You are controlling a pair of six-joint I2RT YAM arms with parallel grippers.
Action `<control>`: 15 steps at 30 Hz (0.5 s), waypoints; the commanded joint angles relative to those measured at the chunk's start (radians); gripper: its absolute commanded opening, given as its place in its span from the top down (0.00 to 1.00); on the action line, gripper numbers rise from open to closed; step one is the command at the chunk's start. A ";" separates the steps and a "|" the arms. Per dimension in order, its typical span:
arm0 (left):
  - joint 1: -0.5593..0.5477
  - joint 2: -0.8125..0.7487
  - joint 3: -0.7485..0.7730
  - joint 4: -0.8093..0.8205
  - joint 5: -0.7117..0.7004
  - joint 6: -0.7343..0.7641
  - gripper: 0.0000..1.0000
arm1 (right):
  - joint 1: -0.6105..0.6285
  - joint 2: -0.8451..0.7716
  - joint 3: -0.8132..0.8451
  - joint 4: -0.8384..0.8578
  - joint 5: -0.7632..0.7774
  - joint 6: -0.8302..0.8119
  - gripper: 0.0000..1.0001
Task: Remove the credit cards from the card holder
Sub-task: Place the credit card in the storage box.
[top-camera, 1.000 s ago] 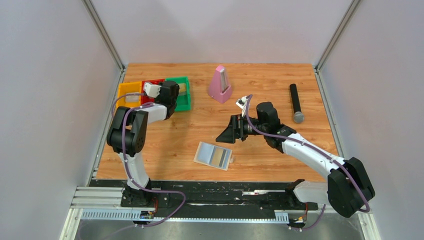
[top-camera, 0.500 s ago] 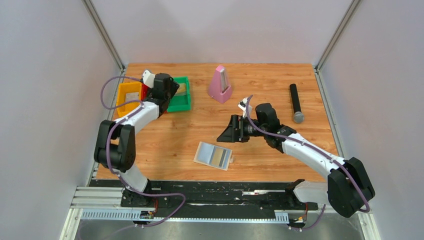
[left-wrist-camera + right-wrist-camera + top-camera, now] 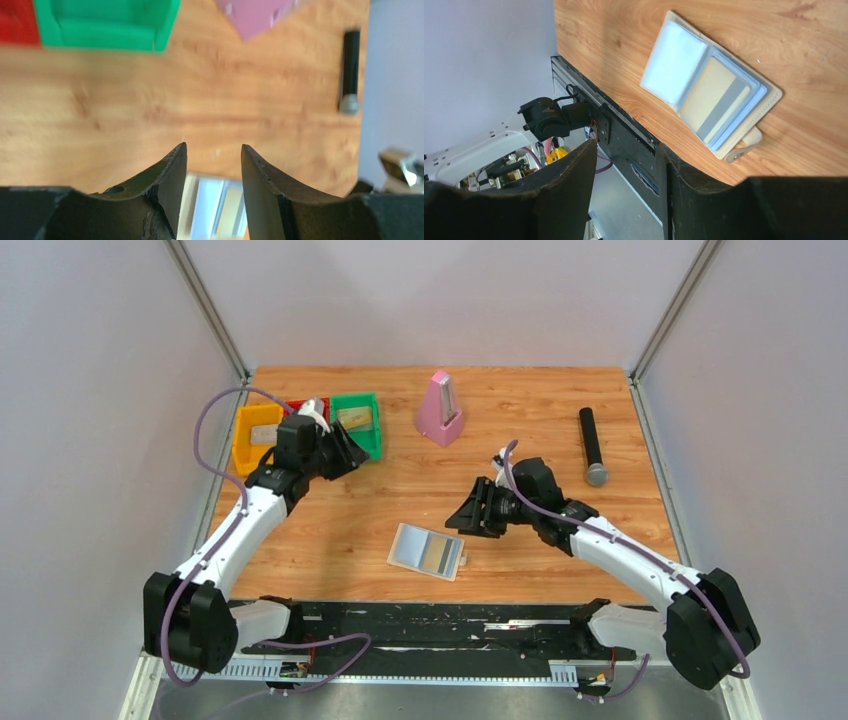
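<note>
The card holder (image 3: 428,551) lies spread open on the wooden table near its front edge, cream rim around pale blue panels. In the right wrist view the card holder (image 3: 674,65) has a yellow-gold credit card (image 3: 711,97) with a grey stripe in one panel. My right gripper (image 3: 465,515) hovers just behind and right of the holder, open and empty; the right gripper (image 3: 626,146) points past the table's front edge. My left gripper (image 3: 345,452) hangs by the bins, open and empty. In the left wrist view the card holder (image 3: 215,210) shows between the left gripper's (image 3: 214,147) fingers, far below.
Yellow (image 3: 257,435), red (image 3: 300,406) and green (image 3: 360,420) bins stand at the back left. A pink metronome (image 3: 440,410) is at the back middle. A black microphone (image 3: 592,447) lies at the right. A black rail (image 3: 450,615) runs along the front edge.
The left arm has risen by the bins and now points its gripper toward the table's middle. The right gripper's jaws have narrowed and it has dipped slightly toward the holder.
</note>
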 commanded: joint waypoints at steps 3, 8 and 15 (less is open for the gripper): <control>-0.025 -0.062 -0.133 -0.097 0.363 0.074 0.48 | 0.062 0.014 -0.010 -0.013 0.115 0.096 0.52; -0.121 -0.049 -0.191 -0.110 0.385 0.076 0.48 | 0.121 0.089 0.018 -0.054 0.200 0.135 0.44; -0.223 0.040 -0.240 -0.013 0.408 0.047 0.48 | 0.193 0.199 0.015 -0.017 0.270 0.180 0.49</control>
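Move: The card holder lies some 16 cm back and 13 cm to the right of the left hand, about 17 cm below; the green tray of the storage box is roughly 13 cm ahead and 3 cm left of that hand, the pink metronome 13 cm ahead and 15 cm right. From the right hand the holder is about 5 cm left, 1 cm back and 12 cm down, with the metronome some 28 cm ahead and 3 cm left. Back, down and to the right, the left hand sweeps away from the storage box towards the card holder, about 18 cm in all and slowing, swinging its fingers some 30 degrees clockwise and tipping them down. The right hand sinks about 7 cm towards the holder's right part, easing back slightly as its fingers tilt steeper. Both grippers stay half open, touching nothing. ##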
